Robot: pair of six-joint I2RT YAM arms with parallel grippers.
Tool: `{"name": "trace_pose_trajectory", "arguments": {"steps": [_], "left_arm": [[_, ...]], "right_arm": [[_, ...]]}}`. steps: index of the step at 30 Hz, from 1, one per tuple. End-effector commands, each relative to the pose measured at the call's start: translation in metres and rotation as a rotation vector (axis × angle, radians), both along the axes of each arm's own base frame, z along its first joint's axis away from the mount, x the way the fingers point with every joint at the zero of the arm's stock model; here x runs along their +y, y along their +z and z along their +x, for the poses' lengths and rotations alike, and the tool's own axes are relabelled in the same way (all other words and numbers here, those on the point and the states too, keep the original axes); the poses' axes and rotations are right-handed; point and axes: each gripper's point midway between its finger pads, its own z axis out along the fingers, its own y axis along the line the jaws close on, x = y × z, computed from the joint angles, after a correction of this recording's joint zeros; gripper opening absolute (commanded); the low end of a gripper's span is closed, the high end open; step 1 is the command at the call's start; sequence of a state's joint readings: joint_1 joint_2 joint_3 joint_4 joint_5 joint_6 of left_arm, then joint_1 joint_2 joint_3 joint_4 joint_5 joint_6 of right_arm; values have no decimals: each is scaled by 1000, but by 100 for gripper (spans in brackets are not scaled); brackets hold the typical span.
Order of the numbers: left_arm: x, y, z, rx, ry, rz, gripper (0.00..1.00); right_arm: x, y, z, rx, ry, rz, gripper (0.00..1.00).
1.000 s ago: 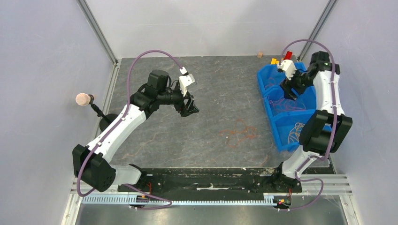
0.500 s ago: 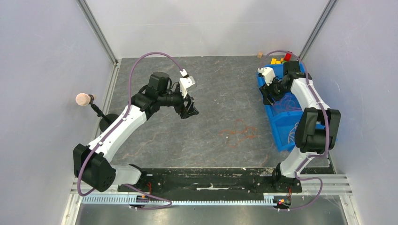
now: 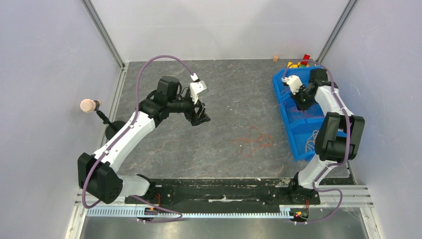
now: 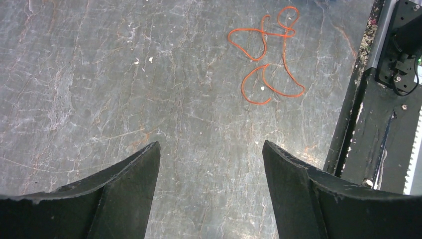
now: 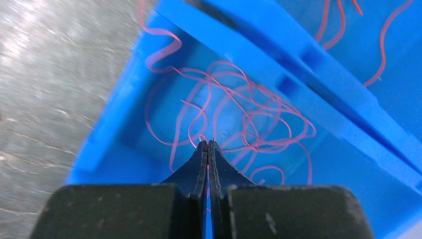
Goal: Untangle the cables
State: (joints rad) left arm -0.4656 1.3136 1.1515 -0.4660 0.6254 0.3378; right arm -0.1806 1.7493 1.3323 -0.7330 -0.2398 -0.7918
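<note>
A tangle of red cables (image 5: pixel 249 119) lies in the middle compartment of the blue bin (image 5: pixel 278 55). My right gripper (image 5: pixel 207 142) reaches down into that compartment and is shut on one red strand of the tangle. From above, the right gripper (image 3: pixel 302 103) sits over the red cables (image 3: pixel 304 115) in the blue bin (image 3: pixel 282 112). An orange cable (image 3: pixel 254 139) lies in loose loops on the table, also visible as the orange cable (image 4: pixel 268 55) from the left wrist. My left gripper (image 3: pixel 201 117) hangs open above bare table, left of it; the left gripper (image 4: pixel 211 144) holds nothing.
Pale cables (image 3: pixel 313 140) lie in the bin's near compartment. Coloured blocks (image 3: pixel 298 62) and a small wooden block (image 3: pixel 275 58) sit at the back right. A pink-tipped microphone (image 3: pixel 88 105) stands at the left. A black rail (image 3: pixel 219 189) runs along the near edge.
My right gripper has moved down into the bin's middle compartment and closed on a red strand. The left arm has stayed still.
</note>
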Motion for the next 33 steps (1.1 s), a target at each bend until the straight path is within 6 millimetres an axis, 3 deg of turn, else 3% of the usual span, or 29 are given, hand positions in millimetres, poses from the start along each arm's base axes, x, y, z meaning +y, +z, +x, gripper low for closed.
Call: {"name": "trace_pose_trajectory", "arguments": {"steps": [1,4,7,12,16,19,24,33], "left_arm": [[4,8,3,-49,9,-4,82],[3,6,3,-41,4,-1,81],[4,6,3,-41,1,5,81],[6,7,2,-46,6,13,81],[6,6,1,-44,5,10,81],[5,5,0,-40,-1,4,81],[2,7,2,-43,-6,-6,81],[4,7,0,-44,0,-8,81]], "right_arm": [[-49,8,2,-21,-7,-117,0],[-68,-1,3,-11,-24,-172,0],[-67,-3,3,-9,-15,-171,0],[-34,25,6,-61,1,-22,35],[-13,48,8,-111,-19,64,45],[5,55,9,-122,-30,126,48],[32,50,14,-99,-62,203,55],[47,28,39,-111,-203,279,53]]}}
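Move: The right gripper is shut on a pink cable strand, just above the blue bin's middle compartment; the pink cable tangle there centres about 2 cm ahead, 3 cm to the right and 5 cm below. The cable's loose tail lies over the left wall, some 5 cm ahead and 7 cm left. The far compartment centres roughly 13 cm straight ahead; the orange cable lies some 15 cm back and 21 cm left. From the left gripper, the tangle is about 50 cm right and 8 cm ahead. Carry the pinched pink strand about 6 cm to the right over the middle compartment, easing down a centimetre, and open the fingers about halfway to let go. Then swing the empty right gripper back left some 10 cm towards the left wall, rising about 4 cm and edging forward, while rolling its left side up some 20 degrees. ##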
